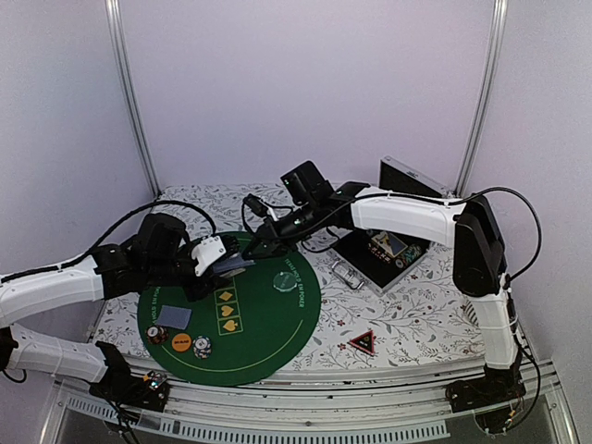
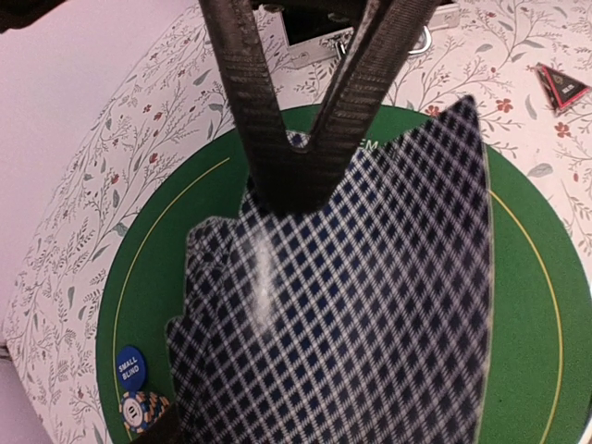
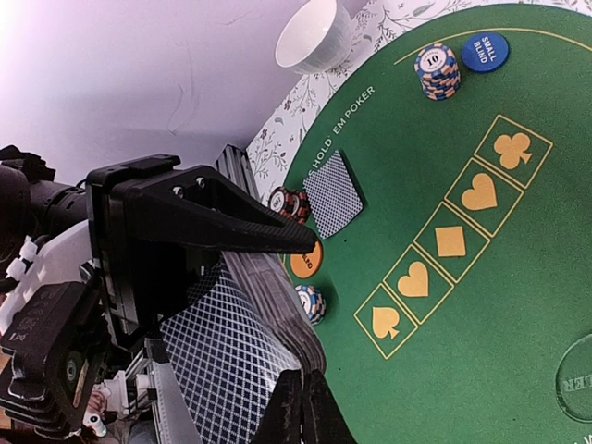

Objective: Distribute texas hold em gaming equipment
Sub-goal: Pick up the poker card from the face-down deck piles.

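My left gripper (image 1: 231, 265) is shut on a deck of grey-blue-backed playing cards (image 2: 351, 305), held above the round green mat (image 1: 277, 324). My right gripper (image 3: 310, 405) is shut on the far edge of the deck's top card (image 3: 222, 361), which bows upward. On the mat lie a single card (image 3: 333, 192), an orange disc (image 3: 307, 261), striped chip stacks (image 3: 437, 70) (image 3: 312, 302), a blue disc (image 3: 485, 51) and a clear disc (image 1: 281, 278). The red-black triangle token (image 1: 361, 341) lies on the floral cloth to the right of the mat. The deck hides my left fingers in the left wrist view.
An open metal case (image 1: 384, 250) stands at the back right, under the right arm. A white cup (image 3: 314, 35) sits off the mat's edge near the chips. Both arms meet above the mat's far middle part.
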Robot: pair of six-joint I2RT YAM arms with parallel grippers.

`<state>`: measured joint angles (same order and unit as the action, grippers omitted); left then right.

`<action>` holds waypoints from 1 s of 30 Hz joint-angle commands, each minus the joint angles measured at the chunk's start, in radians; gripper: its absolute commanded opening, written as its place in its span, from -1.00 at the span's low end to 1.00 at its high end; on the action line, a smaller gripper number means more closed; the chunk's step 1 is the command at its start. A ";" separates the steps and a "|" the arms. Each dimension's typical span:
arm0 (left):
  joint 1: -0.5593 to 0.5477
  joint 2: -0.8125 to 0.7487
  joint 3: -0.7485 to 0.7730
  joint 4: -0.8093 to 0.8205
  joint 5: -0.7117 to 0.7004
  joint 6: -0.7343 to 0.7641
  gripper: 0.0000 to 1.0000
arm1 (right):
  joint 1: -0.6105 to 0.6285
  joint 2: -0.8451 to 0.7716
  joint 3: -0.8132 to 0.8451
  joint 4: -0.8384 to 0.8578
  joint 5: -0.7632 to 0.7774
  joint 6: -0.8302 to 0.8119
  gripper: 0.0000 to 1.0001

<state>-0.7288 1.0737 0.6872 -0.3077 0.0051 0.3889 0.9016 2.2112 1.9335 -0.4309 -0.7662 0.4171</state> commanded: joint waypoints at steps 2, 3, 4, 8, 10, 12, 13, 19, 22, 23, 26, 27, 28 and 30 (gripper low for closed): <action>-0.011 -0.009 -0.002 0.047 0.001 -0.006 -0.02 | -0.020 -0.056 0.016 -0.036 0.023 -0.018 -0.96; -0.012 -0.012 -0.002 0.047 0.000 -0.005 -0.02 | -0.022 -0.061 0.015 -0.037 0.025 -0.020 -0.96; -0.012 -0.012 -0.002 0.047 0.000 -0.005 -0.02 | -0.026 -0.063 0.012 -0.036 0.024 -0.021 -0.96; -0.012 -0.013 -0.003 0.046 -0.001 -0.005 -0.02 | -0.033 -0.076 0.009 -0.037 0.030 -0.013 -0.96; -0.012 -0.014 -0.003 0.045 -0.003 -0.005 -0.02 | -0.034 -0.088 0.007 -0.035 0.029 -0.014 -0.96; -0.011 -0.014 -0.003 0.047 -0.004 -0.005 -0.02 | -0.037 -0.103 0.006 -0.035 0.027 -0.020 -0.97; -0.012 -0.013 -0.003 0.045 -0.005 -0.005 -0.03 | -0.040 -0.113 0.007 -0.035 0.025 -0.025 -0.97; -0.011 -0.014 -0.002 0.045 -0.019 -0.006 -0.02 | -0.073 -0.179 0.004 -0.035 0.042 -0.034 -0.97; -0.011 -0.013 -0.003 0.046 -0.045 -0.005 -0.03 | -0.095 -0.201 -0.007 -0.031 0.074 -0.036 -0.97; -0.012 -0.011 -0.003 0.047 -0.056 -0.006 -0.02 | -0.102 -0.209 -0.013 -0.023 0.088 -0.035 -0.97; -0.008 -0.002 0.002 0.046 -0.089 -0.015 -0.03 | -0.136 -0.219 -0.048 0.043 0.131 -0.007 -0.97; -0.008 0.000 0.005 0.045 -0.099 -0.020 -0.03 | -0.146 -0.217 -0.059 0.071 0.152 0.023 -0.97; -0.006 0.001 0.006 0.045 -0.111 -0.025 -0.02 | -0.156 -0.212 -0.073 0.111 0.175 0.044 -0.97; 0.001 0.005 0.009 0.045 -0.128 -0.033 -0.02 | -0.166 -0.199 -0.115 0.226 0.203 0.107 -0.97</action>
<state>-0.7284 1.0737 0.6872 -0.2893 -0.0708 0.3809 0.7685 2.0125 1.8919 -0.3832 -0.6579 0.4274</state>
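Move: The right fingers are already shut on the top poker card; the face-down deck, held in the left fingers, has its middle about 3 cm back, 3 cm left and 2 cm below the right hand. Some 15 cm beneath the right hand's height, the dealer disc lies 3 cm ahead and 8 cm right, the suit boxes level and 7 cm left. From the left hand the deck's middle is roughly 2 cm ahead and 2 cm right, at its height. Right hand, still pinching the card, peels it off the left-held deck, about 9 cm up, forward and right. ##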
